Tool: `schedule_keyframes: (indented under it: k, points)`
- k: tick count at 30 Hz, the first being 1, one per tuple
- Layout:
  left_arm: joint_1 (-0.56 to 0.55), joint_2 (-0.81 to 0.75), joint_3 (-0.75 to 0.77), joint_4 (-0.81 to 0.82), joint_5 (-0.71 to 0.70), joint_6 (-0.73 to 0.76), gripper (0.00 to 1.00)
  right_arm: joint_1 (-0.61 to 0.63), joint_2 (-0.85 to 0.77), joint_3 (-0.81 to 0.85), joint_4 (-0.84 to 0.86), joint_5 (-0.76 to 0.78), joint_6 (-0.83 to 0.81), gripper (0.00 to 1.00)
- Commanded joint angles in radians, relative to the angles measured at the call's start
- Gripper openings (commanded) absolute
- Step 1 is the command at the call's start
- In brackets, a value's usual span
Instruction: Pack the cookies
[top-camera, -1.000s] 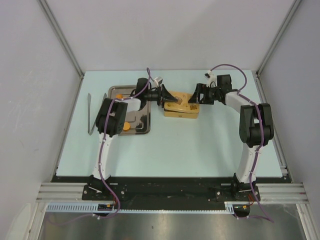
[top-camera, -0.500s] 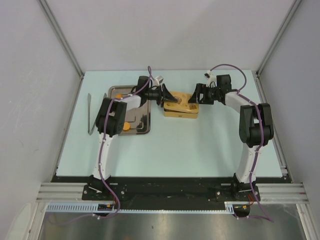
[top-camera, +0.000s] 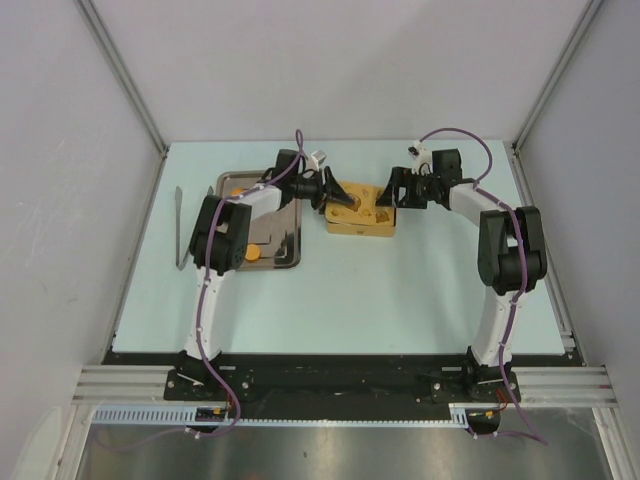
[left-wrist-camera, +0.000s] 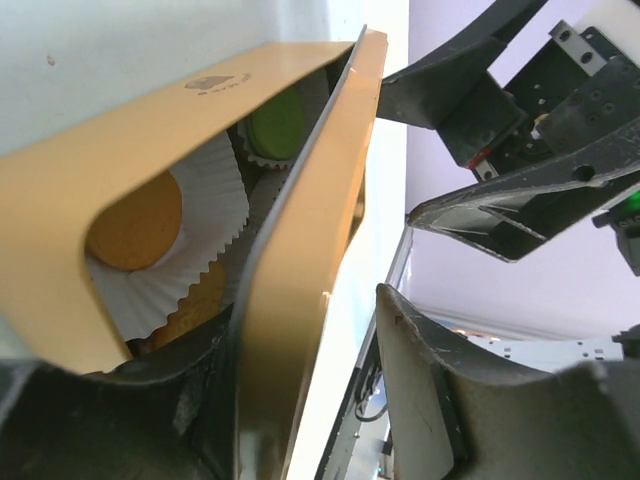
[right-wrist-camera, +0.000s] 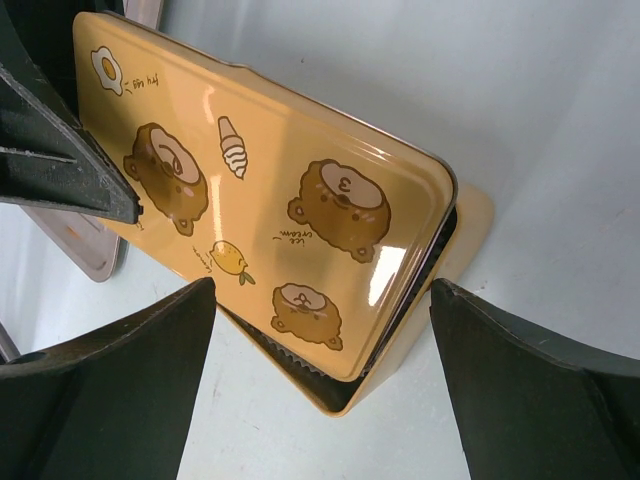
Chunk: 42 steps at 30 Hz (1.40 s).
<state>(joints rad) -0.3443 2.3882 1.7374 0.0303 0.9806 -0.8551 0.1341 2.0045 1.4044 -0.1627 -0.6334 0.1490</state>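
Note:
A yellow tin box (top-camera: 362, 226) stands at mid-table with its bear-printed lid (right-wrist-camera: 280, 190) lying tilted over it, one end raised. Under the lid, cookies sit in white paper liners: an orange one (left-wrist-camera: 135, 222) and a green one (left-wrist-camera: 277, 125). My left gripper (top-camera: 325, 190) is at the lid's left end. Its jaws (left-wrist-camera: 310, 330) stand open round the lid's rim, with a gap to the right finger (left-wrist-camera: 450, 400). My right gripper (top-camera: 396, 190) is open, its fingers astride the tin's near corner (right-wrist-camera: 322, 300) without touching. Two orange cookies (top-camera: 253, 254) (top-camera: 237, 190) lie on the metal tray.
The metal tray (top-camera: 290, 255) lies left of the tin, partly under my left arm. A slim metal tool (top-camera: 180, 228) lies on the table further left. Both grippers face each other across the tin, close together.
My left gripper's jaws have spread wider round the lid's rim, and the tin has shifted slightly left. The right gripper has stayed still and open.

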Motion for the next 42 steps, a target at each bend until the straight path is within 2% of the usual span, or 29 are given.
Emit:
schedule_keyframes:
  k: [1,13,14,18,20,21,25,36,42]
  points:
    - [-0.022,-0.070,0.043,-0.081,-0.051,0.060,0.54,0.015,0.013,0.005,0.029,-0.003,-0.005,0.92]
    - [-0.030,-0.066,0.070,-0.172,-0.071,0.130,0.53,0.016,0.013,0.005,0.029,0.000,-0.008,0.92]
    - [-0.028,-0.064,0.062,-0.156,-0.059,0.120,0.51,0.016,0.011,0.005,0.029,-0.002,-0.008,0.91]
    - [-0.027,-0.070,0.016,-0.005,0.007,0.019,0.31,0.018,0.010,0.005,0.029,0.000,-0.006,0.92]
    - [-0.027,-0.072,0.010,0.039,0.029,-0.016,0.26,0.019,0.008,0.005,0.022,0.001,-0.011,0.92]
    - [-0.027,-0.073,0.005,0.057,0.038,-0.028,0.19,0.019,0.007,0.005,0.023,0.004,-0.011,0.92]
    - [-0.024,-0.084,-0.028,0.195,0.075,-0.136,0.13,0.018,0.004,0.005,0.020,0.006,-0.014,0.91]
    - [-0.021,-0.104,-0.072,0.463,0.133,-0.363,0.12,-0.002,-0.036,0.005,0.031,-0.012,0.004,0.93]
    - [-0.028,-0.101,-0.065,0.444,0.127,-0.349,0.11,-0.024,-0.053,0.005,0.034,-0.028,0.017,0.94]
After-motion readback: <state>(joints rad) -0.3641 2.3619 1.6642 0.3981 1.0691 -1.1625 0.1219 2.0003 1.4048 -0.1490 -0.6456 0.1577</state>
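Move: The lid lies askew on the cookie box. Its middle is about 6 cm to the right of my left hand and roughly 1 cm nearer me, a centimetre or so lower, with its left end between my half-open fingers. The box is some 6 cm to the right, 4 cm back and 5 cm below; the tray is about 19 cm left, 5 cm back and 8 cm down. From my right hand the lid's middle is some 7 cm left and 1 cm back. I slip my left hand about 1 cm to the right and back, sinking slightly, then close its fingers on the lid's left end, one above and one beneath. Holding that pinch, I raise the lid about 5 cm off the box, easing another centimetre right and tipping my fingertips up some 15 degrees. My right hand stays wide open at the lid's right end. ##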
